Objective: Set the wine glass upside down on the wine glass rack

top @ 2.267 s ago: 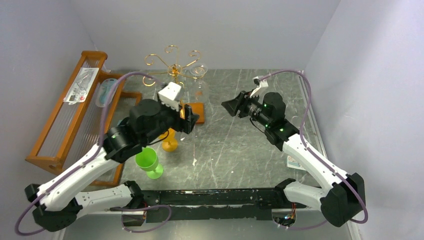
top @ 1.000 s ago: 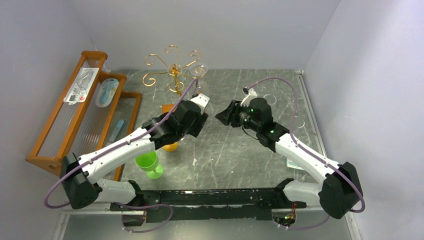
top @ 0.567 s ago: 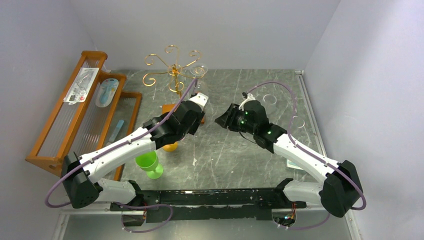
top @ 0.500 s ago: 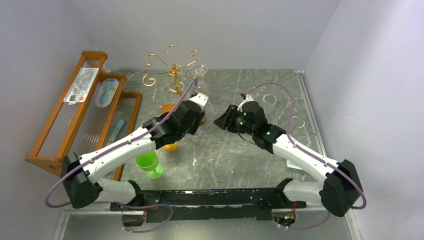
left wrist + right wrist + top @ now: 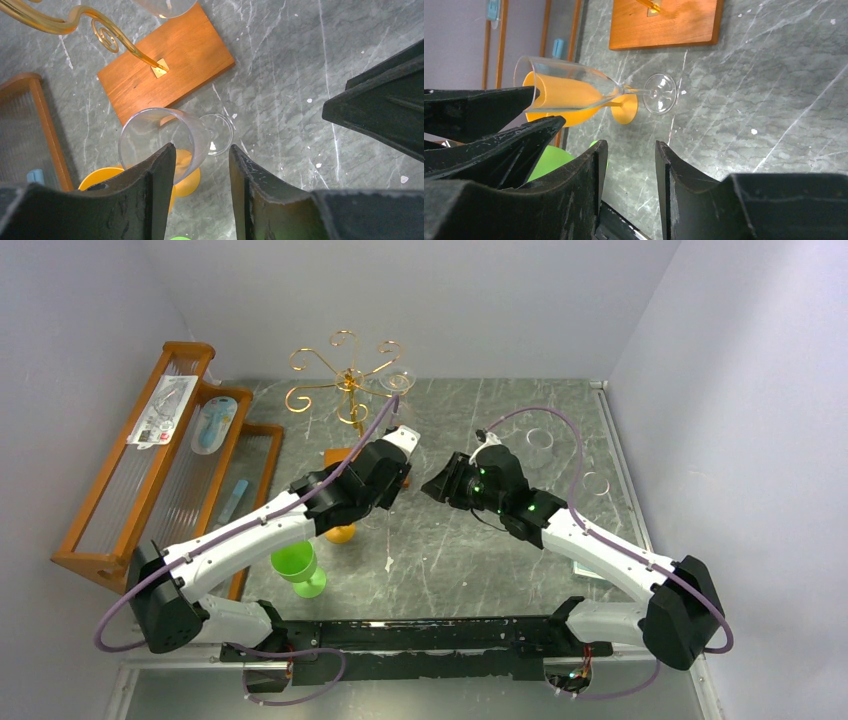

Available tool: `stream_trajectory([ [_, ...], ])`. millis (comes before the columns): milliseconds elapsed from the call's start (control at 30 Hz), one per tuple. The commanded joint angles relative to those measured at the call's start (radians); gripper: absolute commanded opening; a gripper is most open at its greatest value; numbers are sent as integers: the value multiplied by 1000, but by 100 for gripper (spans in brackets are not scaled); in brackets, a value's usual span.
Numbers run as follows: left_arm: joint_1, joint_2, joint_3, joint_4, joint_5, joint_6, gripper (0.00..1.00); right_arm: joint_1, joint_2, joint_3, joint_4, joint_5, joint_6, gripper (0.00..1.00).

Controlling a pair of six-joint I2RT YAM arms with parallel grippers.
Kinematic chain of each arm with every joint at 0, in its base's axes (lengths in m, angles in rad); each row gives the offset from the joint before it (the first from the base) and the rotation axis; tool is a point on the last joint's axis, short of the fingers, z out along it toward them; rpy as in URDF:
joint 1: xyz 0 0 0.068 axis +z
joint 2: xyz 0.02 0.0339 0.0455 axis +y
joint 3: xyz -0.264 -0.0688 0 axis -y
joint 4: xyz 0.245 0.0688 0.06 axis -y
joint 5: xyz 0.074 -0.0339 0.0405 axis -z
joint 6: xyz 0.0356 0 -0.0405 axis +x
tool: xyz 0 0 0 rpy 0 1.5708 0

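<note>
The clear wine glass [image 5: 200, 131] stands on the table beside the rack's wooden base [image 5: 167, 62], its rim right under my left gripper [image 5: 202, 150]. That gripper is open, with one fingertip [image 5: 165, 160] over the bowl and the other clear of the glass. From the right wrist the glass [image 5: 574, 82] shows in profile, foot on the table. The gold wire wine glass rack [image 5: 345, 380] stands at the back. My right gripper [image 5: 437, 487] [image 5: 629, 145] is open and holds nothing, facing the left gripper [image 5: 392, 485] closely.
An orange glass [image 5: 341, 533] and a green glass [image 5: 295, 560] stand just left of the clear one. Another clear glass [image 5: 398, 383] hangs on the rack. A wooden shelf [image 5: 185, 350] fills the left side. Two clear glasses stand at the right.
My left arm has stretched forward and come down over the clear glass, and its jaws have narrowed. My right gripper has slid left toward it.
</note>
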Motion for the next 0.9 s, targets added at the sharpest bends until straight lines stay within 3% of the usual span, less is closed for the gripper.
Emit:
stream_trajectory([
  [0,-5,58,-28,-139,54,-22,48,12,5,26,-9,19,17,43],
  [133,-5,51,-27,-135,56,-19,41,14,9,29,-8,19,18,43],
  [467,-5,57,-9,-177,60,-8,5,22,7,39,-14,25,37,43],
  [867,-5,-65,77,-158,239,6,5,28,-80,21,-28,116,125,44],
])
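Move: The wine glass stands upright with its rim at the left fingers, its middle about 2 cm ahead, 3 cm left and some 7 cm below that hand. The orange goblet is about 10 cm to the left, 4 cm back and 9 cm lower; the rack's wooden base lies some 14 cm ahead, 4 cm left and 15 cm below. From the right hand the wine glass is about 12 cm left, 3 cm ahead and 6 cm down. The left fingers close from about half open to almost shut, pinching the wine glass's near right wall at the rim while the hand stays nearly in place. Then, still pinching, the left hand starts drawing back about 2 cm and 1 cm to the right, away from the rack, its wrist tipping down and turning clockwise some 5 degrees each. The right hand, held half open, rises about 1.5 cm. ##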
